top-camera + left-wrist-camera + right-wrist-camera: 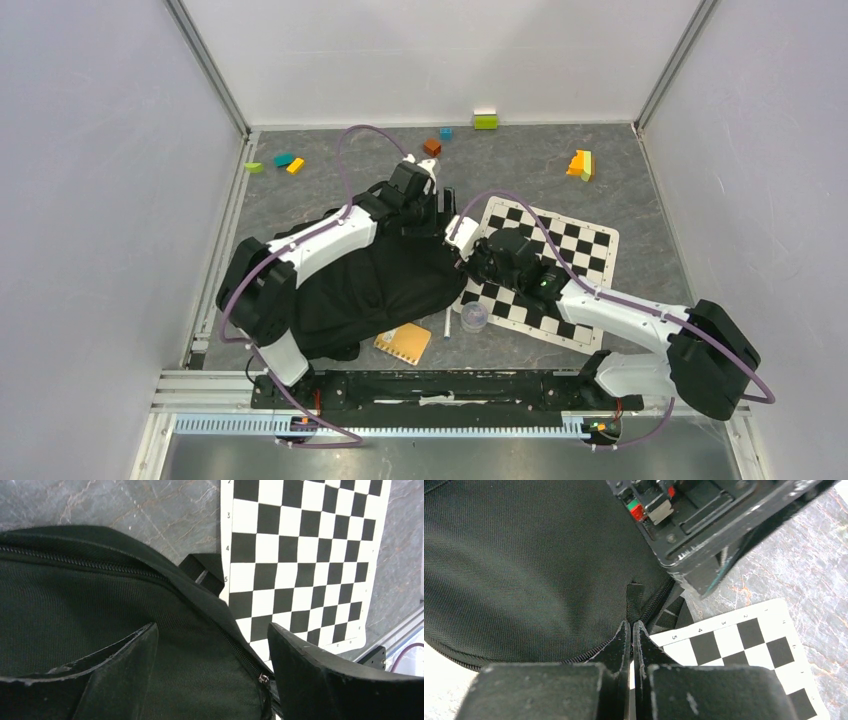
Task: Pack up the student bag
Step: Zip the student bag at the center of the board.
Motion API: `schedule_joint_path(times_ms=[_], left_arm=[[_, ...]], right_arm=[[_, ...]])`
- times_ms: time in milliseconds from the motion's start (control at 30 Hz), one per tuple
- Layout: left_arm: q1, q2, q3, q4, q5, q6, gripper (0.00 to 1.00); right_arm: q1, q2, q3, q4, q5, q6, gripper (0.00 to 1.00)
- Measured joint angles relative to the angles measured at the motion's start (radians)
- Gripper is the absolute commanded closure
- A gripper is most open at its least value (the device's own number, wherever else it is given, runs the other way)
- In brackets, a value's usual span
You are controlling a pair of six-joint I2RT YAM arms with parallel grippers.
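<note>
The student bag (370,285) is a large black fabric backpack lying flat left of centre. My left gripper (428,208) hovers over its far right corner. In the left wrist view it (212,627) stands open, its fingers straddling the bag's cloth (75,595) and zipper line, with the zipper pull (263,678) by the right finger. My right gripper (455,243) is at the bag's right edge. In the right wrist view it (631,623) is shut, tips against the zipper seam (651,605) below a small fabric tab (635,596); whether they pinch anything is hidden.
A black-and-white checkered board (560,265) lies right of the bag, under my right arm. An orange notebook (403,342), a pen (447,325) and a small clear cup (474,317) sit near the front. Coloured blocks (432,147) are scattered along the back; walls enclose three sides.
</note>
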Motion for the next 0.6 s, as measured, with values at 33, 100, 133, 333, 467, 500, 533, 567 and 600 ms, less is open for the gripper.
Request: schedule_joint_path(times_ms=[33,100,133,333,467,500,533,567,600], left_arm=[[-0.002,0.006,0.002,-0.010,0.000,0.000,0.24],[-0.007,0.018,0.011,-0.037,0.000,0.005,0.33],[-0.011,0.026,0.018,-0.049,0.000,0.008,0.38],[-0.044,0.092,0.078,-0.105,0.000,0.027,0.70],[-0.058,0.124,0.106,-0.134,0.001,0.041,0.97],[-0.059,0.128,0.110,-0.143,0.002,0.041,0.98],[-0.061,0.129,0.111,-0.146,0.000,0.042,0.98],[-0.062,0.129,0.111,-0.149,-0.001,0.042,0.98],[-0.062,0.129,0.111,-0.150,-0.002,0.041,0.98]], right_arm=[[-0.001,0.000,-0.005,0.008,0.000,0.002,1.00],[-0.001,0.000,-0.011,0.018,-0.002,0.008,1.00],[-0.001,0.000,-0.013,0.023,-0.003,0.009,1.00],[-0.001,-0.003,-0.021,0.040,-0.021,0.013,1.00],[-0.001,-0.008,-0.033,0.048,-0.037,0.017,1.00],[-0.002,-0.012,-0.040,0.053,-0.040,0.019,1.00],[-0.002,-0.018,-0.050,0.057,-0.043,0.022,1.00],[-0.002,-0.026,-0.060,0.061,-0.048,0.025,1.00],[-0.002,-0.035,-0.068,0.063,-0.049,0.027,1.00]])
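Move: The bag edge by the zipper, for the left hand to pinch, lies some 2 cm back, 2 cm right and 3 cm below its open fingers. The zipper pull, held in the right fingers, is about 8 cm back and 4 cm right of the left hand; the chessboard's middle is roughly 10 cm back, 19 cm right, 13 cm below. From the right hand, that edge lies about 5 cm ahead and 2 cm left. Left sinks some 3 cm, easing back and right, and pinches the bag's edge; right keeps the zipper pull. ##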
